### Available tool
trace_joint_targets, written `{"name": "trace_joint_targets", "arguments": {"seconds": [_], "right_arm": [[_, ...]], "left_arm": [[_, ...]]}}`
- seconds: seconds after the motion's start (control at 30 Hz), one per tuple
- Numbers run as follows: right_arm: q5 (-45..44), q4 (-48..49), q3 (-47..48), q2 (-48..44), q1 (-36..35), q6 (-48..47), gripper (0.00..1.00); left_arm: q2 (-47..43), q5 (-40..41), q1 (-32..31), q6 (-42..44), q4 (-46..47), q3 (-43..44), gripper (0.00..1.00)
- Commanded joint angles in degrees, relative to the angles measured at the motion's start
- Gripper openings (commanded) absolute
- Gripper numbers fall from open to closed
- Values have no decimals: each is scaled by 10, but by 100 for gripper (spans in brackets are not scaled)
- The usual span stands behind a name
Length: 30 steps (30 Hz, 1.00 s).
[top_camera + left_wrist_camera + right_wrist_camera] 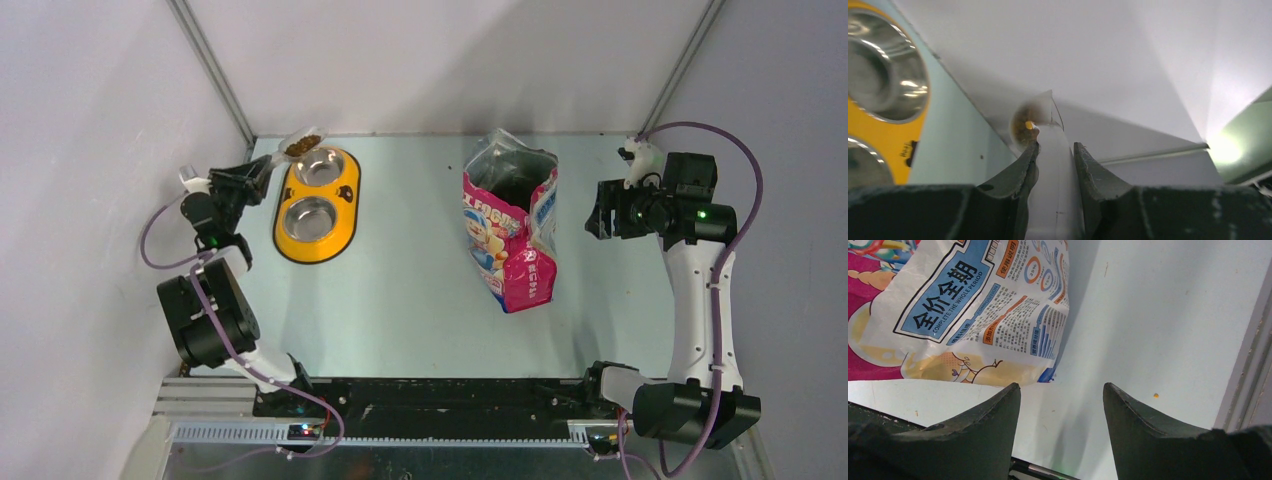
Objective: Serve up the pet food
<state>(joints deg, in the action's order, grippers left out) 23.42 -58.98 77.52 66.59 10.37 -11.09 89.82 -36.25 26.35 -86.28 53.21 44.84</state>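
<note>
A clear plastic scoop (pixel 300 146) carries a brown heap of pet food (pixel 299 148) just beyond the far rim of the far steel bowl (pixel 320 168). My left gripper (pixel 260 173) is shut on the scoop's handle. In the left wrist view the handle (pixel 1058 175) runs between the fingers, and the pet food (pixel 1023 127) shows through the scoop's cup. The pink-and-blue food bag (pixel 510 225) stands open mid-table. To its right, my right gripper (pixel 600 215) is open and holds nothing. In the right wrist view the right gripper (pixel 1062 390) hangs beside the bag (pixel 963 315).
A yellow double feeder (pixel 345 215) holds the far bowl and a near steel bowl (pixel 308 218), both looking bare inside. Grey walls close in on the left and back. A single stray crumb (pixel 1156 395) lies on the table near the right wall.
</note>
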Motion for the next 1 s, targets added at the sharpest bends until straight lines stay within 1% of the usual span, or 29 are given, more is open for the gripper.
{"name": "trace_joint_targets", "arguments": {"seconds": [0.0,0.13,0.3,0.5,0.57,0.63,0.73,0.87,0.97], "right_arm": [[11,16,3,-13,3,-2,65],[12,18,0,-17,3,0,65],[12,14,0,-22,3,1,65],[10,16,-7,-26,3,1,65],[11,17,-11,-27,3,2,65],[12,19,-15,-29,3,4,65],[12,19,-19,-32,3,3,65],[9,17,-23,-37,3,0,65],[8,18,-29,-40,4,-1,65]], "left_arm": [[-30,39,16,84,-35,-9,0],[-30,67,22,125,-75,-12,0],[-21,96,23,156,-121,-4,0],[13,118,19,186,-179,31,0],[21,136,16,209,-200,54,0],[33,138,10,218,-218,68,0],[62,144,-3,247,-255,113,0],[93,154,-27,305,-343,177,0],[104,182,-43,349,-383,213,0]]}}
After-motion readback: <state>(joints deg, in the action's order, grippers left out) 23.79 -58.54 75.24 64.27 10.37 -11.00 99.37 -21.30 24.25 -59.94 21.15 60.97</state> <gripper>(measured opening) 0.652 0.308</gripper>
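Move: The left hand, holding the kibble-filled scoop, has the far steel bowl of the yellow stand about 14 cm ahead, 8 cm to its right and 22 cm below. The near bowl is level with the hand, roughly 7 cm right and equally low; the bear face is some 7 cm ahead and 14 cm right. From the idle right hand, the far bowl lies about 30 cm ahead and 61 cm left. Left hand lowers the scoop about 9 cm towards the far bowl, drifting left, then forward, tilting some 30 degrees. ##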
